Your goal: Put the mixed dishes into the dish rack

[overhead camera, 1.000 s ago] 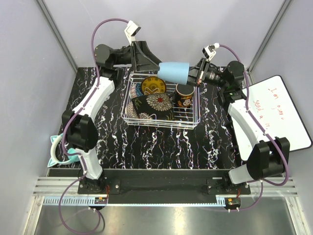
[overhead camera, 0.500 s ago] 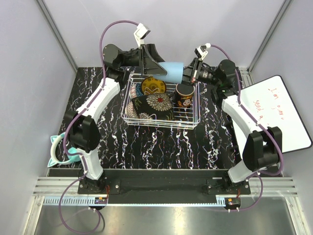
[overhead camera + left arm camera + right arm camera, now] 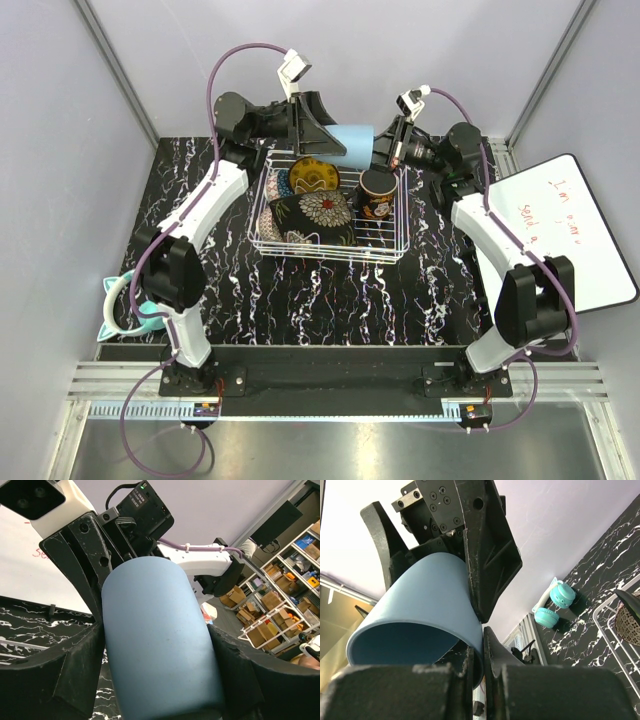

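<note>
The light-blue cup [image 3: 352,139] hangs on its side in the air above the far edge of the dish rack [image 3: 330,256]. My right gripper [image 3: 386,150] is shut on the cup's rim [image 3: 470,642], with the wall pinched between its fingers. My left gripper [image 3: 338,138] has its fingers [image 3: 80,660] against both sides of the cup's body [image 3: 157,605], touching it. In the rack stand the black square floral plate [image 3: 318,215], the yellow ornate plate [image 3: 313,175], the dark floral mug [image 3: 377,192] and a patterned bowl [image 3: 272,215].
Teal headphones [image 3: 125,310] lie at the table's left edge, also seen as teal headphones [image 3: 555,602] in the right wrist view. A whiteboard [image 3: 575,230] leans at the right. Grey walls close in behind both grippers.
The right arm carried the cup leftward. The left gripper came right around the cup, and its jaws narrowed onto the cup's body.
</note>
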### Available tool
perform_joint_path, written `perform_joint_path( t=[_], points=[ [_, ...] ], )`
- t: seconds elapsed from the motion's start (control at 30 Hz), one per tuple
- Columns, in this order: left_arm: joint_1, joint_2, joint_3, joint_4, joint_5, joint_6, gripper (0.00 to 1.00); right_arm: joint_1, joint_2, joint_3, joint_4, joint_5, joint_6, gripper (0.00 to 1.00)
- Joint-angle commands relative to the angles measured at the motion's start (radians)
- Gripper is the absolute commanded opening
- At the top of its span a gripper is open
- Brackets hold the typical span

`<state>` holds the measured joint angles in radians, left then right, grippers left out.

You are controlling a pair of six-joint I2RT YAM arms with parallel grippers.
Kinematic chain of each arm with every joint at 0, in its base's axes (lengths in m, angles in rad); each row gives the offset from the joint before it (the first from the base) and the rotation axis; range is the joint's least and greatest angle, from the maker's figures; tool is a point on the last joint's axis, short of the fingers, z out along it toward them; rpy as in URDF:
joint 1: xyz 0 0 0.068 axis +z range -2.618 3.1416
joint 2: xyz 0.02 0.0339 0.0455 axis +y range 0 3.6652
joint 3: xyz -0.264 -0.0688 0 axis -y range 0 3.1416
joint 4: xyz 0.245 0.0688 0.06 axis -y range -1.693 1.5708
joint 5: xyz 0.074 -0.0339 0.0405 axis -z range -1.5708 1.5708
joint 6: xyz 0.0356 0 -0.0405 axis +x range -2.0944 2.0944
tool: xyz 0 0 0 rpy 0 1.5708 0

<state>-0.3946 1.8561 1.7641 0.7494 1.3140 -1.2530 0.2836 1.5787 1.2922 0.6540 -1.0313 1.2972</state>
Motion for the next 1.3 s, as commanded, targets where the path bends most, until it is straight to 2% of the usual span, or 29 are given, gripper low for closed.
perform_joint_path(
  t=[0.0,0.03,0.07,0.13,0.27,0.4,0.53,0.6,0.63,0.67,0.73,0.77,0.8,0.83,0.87,0.9,0.97,1.03,1.27],
  points=[
    [-0.046,-0.029,0.031,-0.039,0.028,0.049,0.25,0.020,0.021,0.044,0.055,0.034,0.027,0.00],
    [-0.046,-0.026,0.040,-0.067,0.030,0.067,0.04,0.022,0.018,0.041,0.052,0.034,0.022,0.00],
    [-0.046,-0.026,0.053,-0.093,0.037,0.087,0.00,0.020,0.014,0.038,0.030,0.036,0.014,0.00],
    [-0.044,-0.028,0.061,-0.116,0.045,0.104,0.00,0.020,0.003,0.039,-0.026,0.037,-0.043,0.01],
    [-0.023,-0.029,0.109,-0.127,0.063,0.112,0.00,-0.006,-0.055,0.010,-0.180,0.040,-0.139,0.44],
    [0.008,-0.026,0.176,-0.310,0.090,0.238,0.00,-0.066,-0.124,-0.103,-0.224,0.043,-0.171,0.61],
    [0.034,-0.026,0.195,-0.360,0.103,0.287,0.00,-0.116,-0.200,-0.188,-0.332,0.036,-0.267,0.67],
    [0.039,-0.015,0.212,-0.386,0.122,0.309,0.00,-0.159,-0.273,-0.241,-0.447,0.045,-0.327,0.68],
    [0.039,-0.015,0.213,-0.413,0.122,0.337,0.00,-0.179,-0.336,-0.261,-0.474,0.053,-0.370,0.68],
    [0.039,-0.014,0.224,-0.461,0.119,0.443,0.00,-0.198,-0.371,-0.298,-0.531,0.075,-0.393,0.69],
    [0.039,0.009,0.270,-0.796,0.090,0.640,0.00,-0.247,-0.480,-0.327,-0.603,0.152,-0.470,0.69],
    [0.036,0.031,0.372,-1.073,0.036,0.846,0.00,-0.260,-0.520,-0.352,-0.688,0.174,-0.486,0.69],
    [0.031,0.058,0.440,-1.219,-0.005,0.950,0.00,-0.276,-0.563,-0.366,-0.704,0.187,-0.515,0.69],
    [0.008,0.121,0.612,-1.375,-0.078,1.069,0.00,-0.277,-0.644,-0.370,-0.788,0.262,-0.545,0.69],
    [-0.018,0.153,0.703,-1.644,-0.313,1.318,0.00,-0.276,-0.681,-0.370,-0.829,0.302,-0.573,0.68],
    [-0.051,0.179,0.771,-1.729,-0.449,1.419,0.00,-0.274,-0.715,-0.370,-0.858,0.332,-0.607,0.69],
    [-0.140,0.184,0.750,-1.771,-0.736,1.561,0.00,-0.277,-0.801,-0.370,-0.932,0.404,-0.624,0.69],
    [-0.183,0.155,0.651,-1.753,-0.809,1.609,0.00,-0.277,-0.854,-0.367,-0.983,0.442,-0.627,0.69],
    [-0.247,0.218,0.632,-1.766,-0.894,1.665,0.00,-0.277,-0.987,-0.327,-1.162,0.637,-0.676,0.69]
  ],
)
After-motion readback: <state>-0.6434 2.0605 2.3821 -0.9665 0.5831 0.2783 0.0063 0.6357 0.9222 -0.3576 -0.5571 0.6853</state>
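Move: The left fingers are already round the light blue cup and will carry it to the free right front part of the dish rack, some 11 cm ahead, 12 cm right and 39 cm below. The black mug stands in the rack about 20 cm ahead, 12 cm right and 36 cm below; the floral dish about 14 cm ahead, 4 cm left and 36 cm below. The right fingers still pinch the rim, with the cup's middle roughly 5 cm to their left. Hold the cup nearly still in the left gripper while the right fingers open and free its rim, then draw the right hand off about 15 cm to the right, then also back, sinking a little and swinging clockwise. Once it is clear, bring the left gripper forward, then down about 12 cm and rightward towards the rack, keeping its grip and tipping the fingers downward. ##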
